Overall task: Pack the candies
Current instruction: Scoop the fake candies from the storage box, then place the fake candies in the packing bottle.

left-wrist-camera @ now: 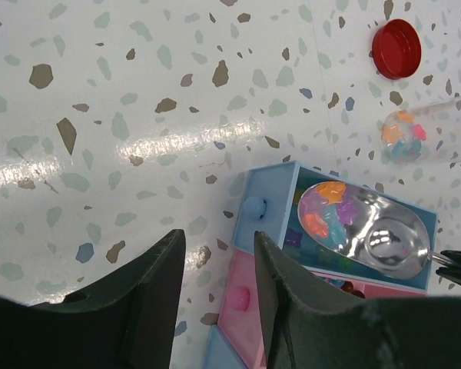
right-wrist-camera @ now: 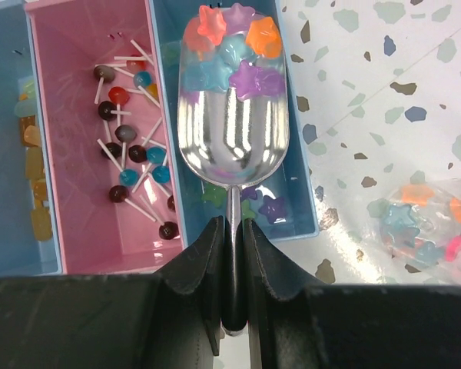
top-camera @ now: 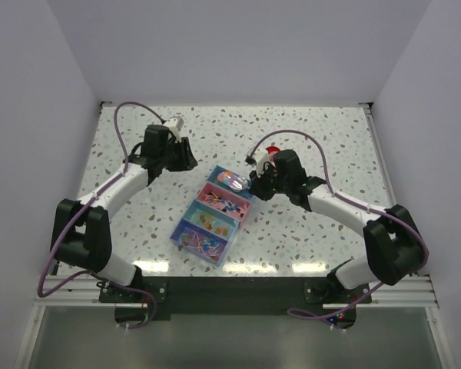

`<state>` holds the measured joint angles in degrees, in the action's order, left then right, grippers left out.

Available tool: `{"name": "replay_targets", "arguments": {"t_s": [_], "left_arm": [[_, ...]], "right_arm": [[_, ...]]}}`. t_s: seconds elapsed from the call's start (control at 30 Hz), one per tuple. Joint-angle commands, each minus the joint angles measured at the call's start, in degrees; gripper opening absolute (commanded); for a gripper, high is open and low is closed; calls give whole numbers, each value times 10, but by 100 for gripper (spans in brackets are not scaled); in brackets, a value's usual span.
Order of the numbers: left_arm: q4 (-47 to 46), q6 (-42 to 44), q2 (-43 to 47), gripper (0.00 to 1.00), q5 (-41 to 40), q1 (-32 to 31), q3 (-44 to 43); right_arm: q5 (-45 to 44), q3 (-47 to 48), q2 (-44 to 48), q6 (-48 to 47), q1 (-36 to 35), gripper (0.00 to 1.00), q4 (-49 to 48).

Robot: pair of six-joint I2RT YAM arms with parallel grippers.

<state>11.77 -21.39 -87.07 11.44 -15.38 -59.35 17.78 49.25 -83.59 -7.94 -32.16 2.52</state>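
A compartment tray lies slantwise between the arms. My right gripper is shut on the thin handle of a metal scoop. The scoop hangs over the tray's end blue compartment and carries several star-shaped candies in orange, blue and purple at its tip. A few more stars lie in that compartment under the scoop. My left gripper stands open over the bare table, to the left of the tray's far end, with nothing between its fingers. The left wrist view shows the loaded scoop from the other side.
The pink compartment holds several lollipops, and the blue one beyond it holds yellow gummies. A clear container of more stars lies on the terrazzo table right of the tray. A round red lid sits past it.
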Motion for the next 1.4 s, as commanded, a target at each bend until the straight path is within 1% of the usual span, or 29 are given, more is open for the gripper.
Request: {"name": "replay_targets", "arguments": {"t_s": [0.0,0.13,0.3,0.53,0.57,0.63,0.67,0.73,0.77,0.8,0.87,0.93,1.1,1.37], "left_arm": [[-22,16,23,46,-17,6,-5],[-27,20,31,47,-30,6,6],[-36,31,47,52,-50,6,21],[-60,55,94,63,-98,6,63],[-68,57,100,69,-104,6,76],[-76,61,121,76,-113,6,88],[-88,62,128,83,-127,6,103],[-99,64,153,90,-142,6,126],[-106,65,163,96,-150,6,132],[-109,66,182,100,-157,6,138],[-109,74,203,100,-178,6,160],[-132,86,233,100,-197,6,179],[-149,117,302,100,-222,5,220],[-192,166,343,100,-248,4,260]], "right_arm": [[19,-9,38,3,3,0,-68],[21,-7,52,3,3,0,-70],[18,7,73,0,3,0,-54],[-14,44,113,-14,3,0,19],[-19,53,115,-18,3,0,27],[-33,63,124,-21,3,0,58],[-39,72,128,-22,3,0,68],[-59,77,142,-23,3,0,92],[-68,85,145,-24,3,0,103],[-75,88,153,-25,3,0,125],[-104,102,159,-27,3,0,149],[-136,115,165,-30,4,0,182],[-187,141,166,-39,18,0,258],[-243,168,163,-53,47,0,335]]}}
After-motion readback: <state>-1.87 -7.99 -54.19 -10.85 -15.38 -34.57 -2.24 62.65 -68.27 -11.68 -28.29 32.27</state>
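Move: The clear jar that the scoopful of star candies is bound for stands about 7 cm ahead of the right hand and 6 cm to its right, its middle some 5 cm lower. The red lid lies 7 cm beyond the jar. The pale blue compartment under the scoop is about 4 cm ahead and 6 cm left of the hand, and the pink lollipop compartment 9 cm straight left. From the left hand, the jar is roughly 24 cm to the right and 2 cm ahead. The scoopful of star candies is lifted clear of the pale blue compartment: the right hand, keeping its pinch on the handle, rises about 11 cm, then swings some 10 cm right, turning clockwise, to bring the bowl over to the jar's mouth. The empty left hand draws away from the tray, left, up and back, tipping its fingers up and opening wide. ##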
